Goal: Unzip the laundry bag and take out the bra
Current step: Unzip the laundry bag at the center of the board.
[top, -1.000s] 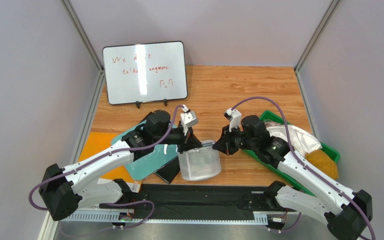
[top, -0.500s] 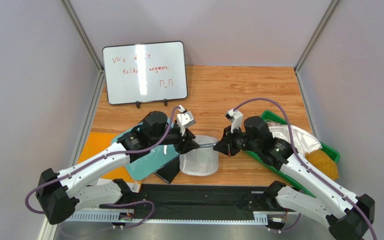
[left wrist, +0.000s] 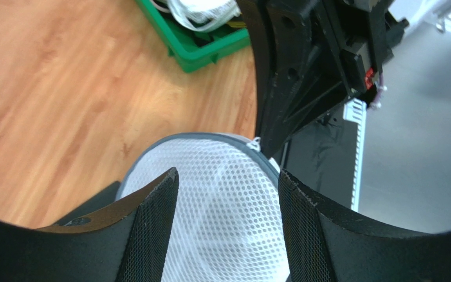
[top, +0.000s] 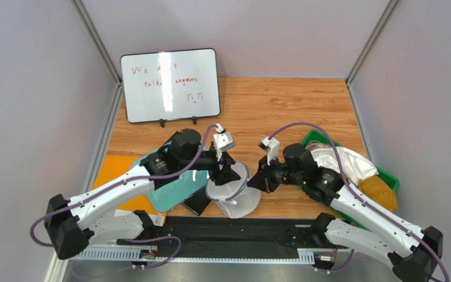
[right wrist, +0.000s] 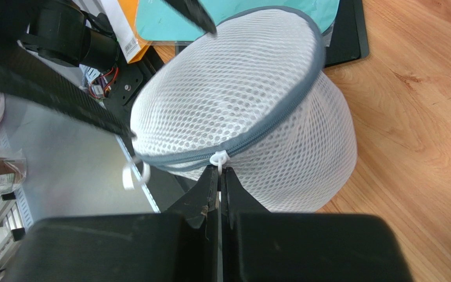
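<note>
The laundry bag (top: 238, 198), a white mesh drum with a grey-blue zip rim, lies tilted near the table's front edge, its round lid facing up and left. My right gripper (top: 252, 181) is at the bag's right side, shut on the white zip pull (right wrist: 219, 157) at the rim; the right wrist view shows the bag (right wrist: 239, 100) right in front of the gripper (right wrist: 219, 171). My left gripper (top: 226, 174) is open over the lid, the mesh (left wrist: 216, 200) showing between its spread fingers (left wrist: 228, 174). The bra is hidden.
A green bin (top: 388, 174) at the right holds a white cloth (top: 342, 158) and a brownish-yellow bundle (top: 378, 192). A whiteboard (top: 170, 85) stands at the back left. A teal folder (top: 172, 189), an orange sheet (top: 107, 176) and a black flat item lie left of the bag.
The bag has tipped from upright to tilted, lid toward the left. My right gripper moved left along the rim. My left gripper shifted right, over the lid.
</note>
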Robot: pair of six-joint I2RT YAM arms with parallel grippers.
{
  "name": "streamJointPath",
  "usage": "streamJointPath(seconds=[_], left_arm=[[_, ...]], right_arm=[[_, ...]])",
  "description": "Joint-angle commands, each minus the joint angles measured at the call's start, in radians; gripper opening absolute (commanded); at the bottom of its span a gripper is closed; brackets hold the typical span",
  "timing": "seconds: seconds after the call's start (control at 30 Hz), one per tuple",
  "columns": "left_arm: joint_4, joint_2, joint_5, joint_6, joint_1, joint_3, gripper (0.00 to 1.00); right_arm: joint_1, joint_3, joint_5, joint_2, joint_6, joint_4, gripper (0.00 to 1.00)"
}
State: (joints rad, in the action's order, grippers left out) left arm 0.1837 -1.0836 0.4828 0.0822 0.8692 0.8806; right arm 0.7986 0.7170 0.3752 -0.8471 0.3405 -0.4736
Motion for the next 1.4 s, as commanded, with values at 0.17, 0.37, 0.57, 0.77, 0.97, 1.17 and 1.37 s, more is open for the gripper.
streamJointPath(seconds=[0.17,0.37,0.57,0.77,0.97,1.17,1.37], left_arm=[[0.000,-0.095,0.031,0.025,0.105,0.041,0.69],[-0.018,-0.113,-0.007,0.054,0.129,0.032,0.69],[0.011,-0.134,-0.076,0.048,0.143,0.034,0.69],[0.025,-0.160,-0.099,0.045,0.157,0.035,0.65],[0.048,-0.167,-0.115,0.039,0.157,0.029,0.33],[0.062,-0.164,-0.118,0.031,0.157,0.024,0.10],[0.066,-0.157,-0.112,0.016,0.157,0.023,0.00]], right_arm=[[0.013,-0.002,0.004,0.022,0.011,0.044,0.00],[0.024,-0.001,-0.002,0.016,0.012,0.041,0.00],[0.031,0.001,-0.010,0.025,0.014,0.038,0.00],[0.034,0.002,-0.012,0.026,0.012,0.036,0.00],[0.034,0.002,-0.012,0.029,0.009,0.027,0.00],[0.036,0.002,-0.033,0.034,0.003,0.010,0.00],[0.034,0.007,-0.077,0.026,0.002,-0.003,0.00]])
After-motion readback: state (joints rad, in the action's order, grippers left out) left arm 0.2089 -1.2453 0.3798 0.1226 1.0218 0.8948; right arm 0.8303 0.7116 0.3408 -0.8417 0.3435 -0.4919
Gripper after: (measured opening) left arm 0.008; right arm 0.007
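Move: Zip band of the laundry bag, at the zip pull: about 3 cm back, 3 cm to the right and 6 cm below the open left hand. From that hand the laundry bag's middle is some 4 cm back, neither left nor right, and 13 cm down; the teal board lies level with it, 19 cm to its left, 22 cm down. The shut right hand already pinches the zip pull, so the zip band is right at its fingertips. Swinging back and to the right about 3 cm each way while sinking, the open left hand comes in beside the right fingertips, then eases straight down, some 5.5 cm lower in all, its wrist tilting about 10 degrees. There its fingers close and pinch the grey zip band just next to the pull, while the right hand keeps its pinch on the pull, almost still. ##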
